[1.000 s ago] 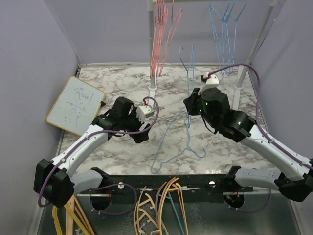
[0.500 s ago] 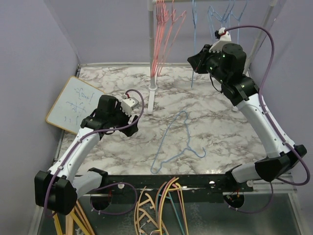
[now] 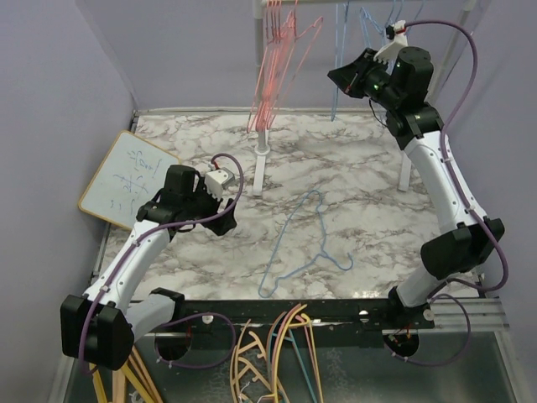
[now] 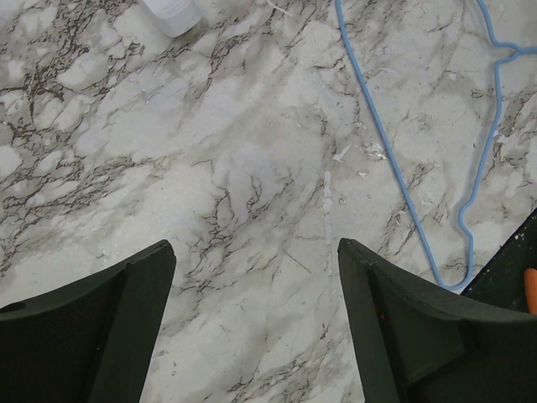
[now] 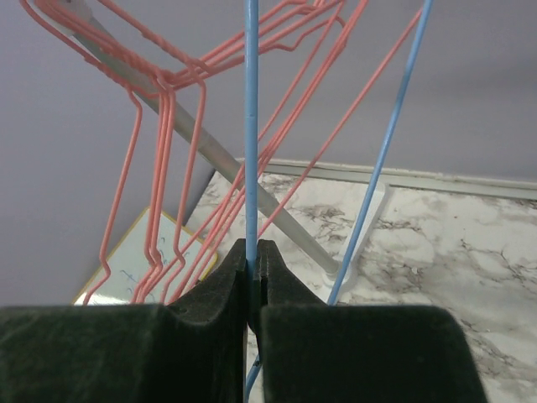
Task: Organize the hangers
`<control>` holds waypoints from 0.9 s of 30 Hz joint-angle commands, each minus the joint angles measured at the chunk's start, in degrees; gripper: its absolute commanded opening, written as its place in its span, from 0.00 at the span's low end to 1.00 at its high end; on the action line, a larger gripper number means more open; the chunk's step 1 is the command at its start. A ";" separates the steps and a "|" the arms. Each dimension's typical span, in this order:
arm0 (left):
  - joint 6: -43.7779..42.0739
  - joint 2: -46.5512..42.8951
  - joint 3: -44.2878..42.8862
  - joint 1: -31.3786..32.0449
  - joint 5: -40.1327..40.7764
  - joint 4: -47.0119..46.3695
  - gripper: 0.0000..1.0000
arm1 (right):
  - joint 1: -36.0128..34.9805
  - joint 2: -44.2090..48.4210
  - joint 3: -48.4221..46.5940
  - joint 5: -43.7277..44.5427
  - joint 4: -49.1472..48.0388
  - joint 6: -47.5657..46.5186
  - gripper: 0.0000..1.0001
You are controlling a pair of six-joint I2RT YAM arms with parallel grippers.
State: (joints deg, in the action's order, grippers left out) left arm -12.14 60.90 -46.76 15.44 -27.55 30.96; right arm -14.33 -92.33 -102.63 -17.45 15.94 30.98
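My right gripper (image 3: 346, 78) is raised to the rack's top rail, shut on a thin light blue hanger (image 3: 339, 50) that hangs upright from it. In the right wrist view the blue wire (image 5: 250, 126) runs straight up out of the closed jaws of the gripper (image 5: 252, 249), with pinkish red hangers (image 5: 168, 101) just left of it. Those red hangers (image 3: 273, 75) hang in a bunch on the rail's left; more blue hangers (image 3: 377, 21) hang on its right. Another blue hanger (image 3: 306, 243) lies flat on the marble table. My left gripper (image 3: 223, 218) hovers open left of that hanger (image 4: 394, 168), with nothing between its fingers (image 4: 126, 319).
The rack's white centre post (image 3: 260, 159) stands mid-table and its right leg (image 3: 407, 168) at the back right. A small whiteboard (image 3: 130, 180) leans at the left wall. Thick yellow and orange hangers (image 3: 268, 353) sit below the black front bar (image 3: 310, 311).
My right arm has risen from over the table up to the rack rail, carrying the blue hanger. My left arm has drawn back to the left and now holds still.
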 commanded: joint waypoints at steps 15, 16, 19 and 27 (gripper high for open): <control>0.15 -0.45 0.31 -0.24 -2.43 -1.26 0.81 | 7.95 -7.10 -3.97 -8.47 -0.57 6.01 0.01; 0.18 -0.33 0.35 -0.28 -2.29 -1.20 0.81 | 8.49 -6.72 -3.24 -8.46 -0.56 6.02 0.01; 0.12 0.19 0.19 -0.27 -2.16 -1.17 0.81 | 10.28 -5.06 -0.56 -8.66 -1.34 6.34 0.01; 0.20 3.56 -0.94 -0.24 -1.48 -0.39 0.81 | 14.80 -2.72 3.55 -10.88 -2.32 6.76 0.01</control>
State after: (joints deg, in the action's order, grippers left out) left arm -12.10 62.63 -46.76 15.44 -28.93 30.52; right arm -1.56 -97.78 -100.64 -26.76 14.17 36.82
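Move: Over to the right hand's right, about 15 cm off, some 8 cm farther out and a few centimetres higher, hang the sorted blue hangers, where the blue hanger in its fingers is being taken. The pink hangers hang about 17 cm to its left and 10 cm ahead, at a similar height. For the idle left hand, the hanging blue hangers are some 46 cm to the right, 28 cm ahead and 30 cm above. Easing forward about 4 cm first with the blue hanger still pinched in its shut fingers, the right hand then swings right by about 8 cm and sinks some 5 cm, away from the pink hangers and towards the hanging blue ones. The fingers tip downward roughly 10 degrees on the way and keep their hold. ##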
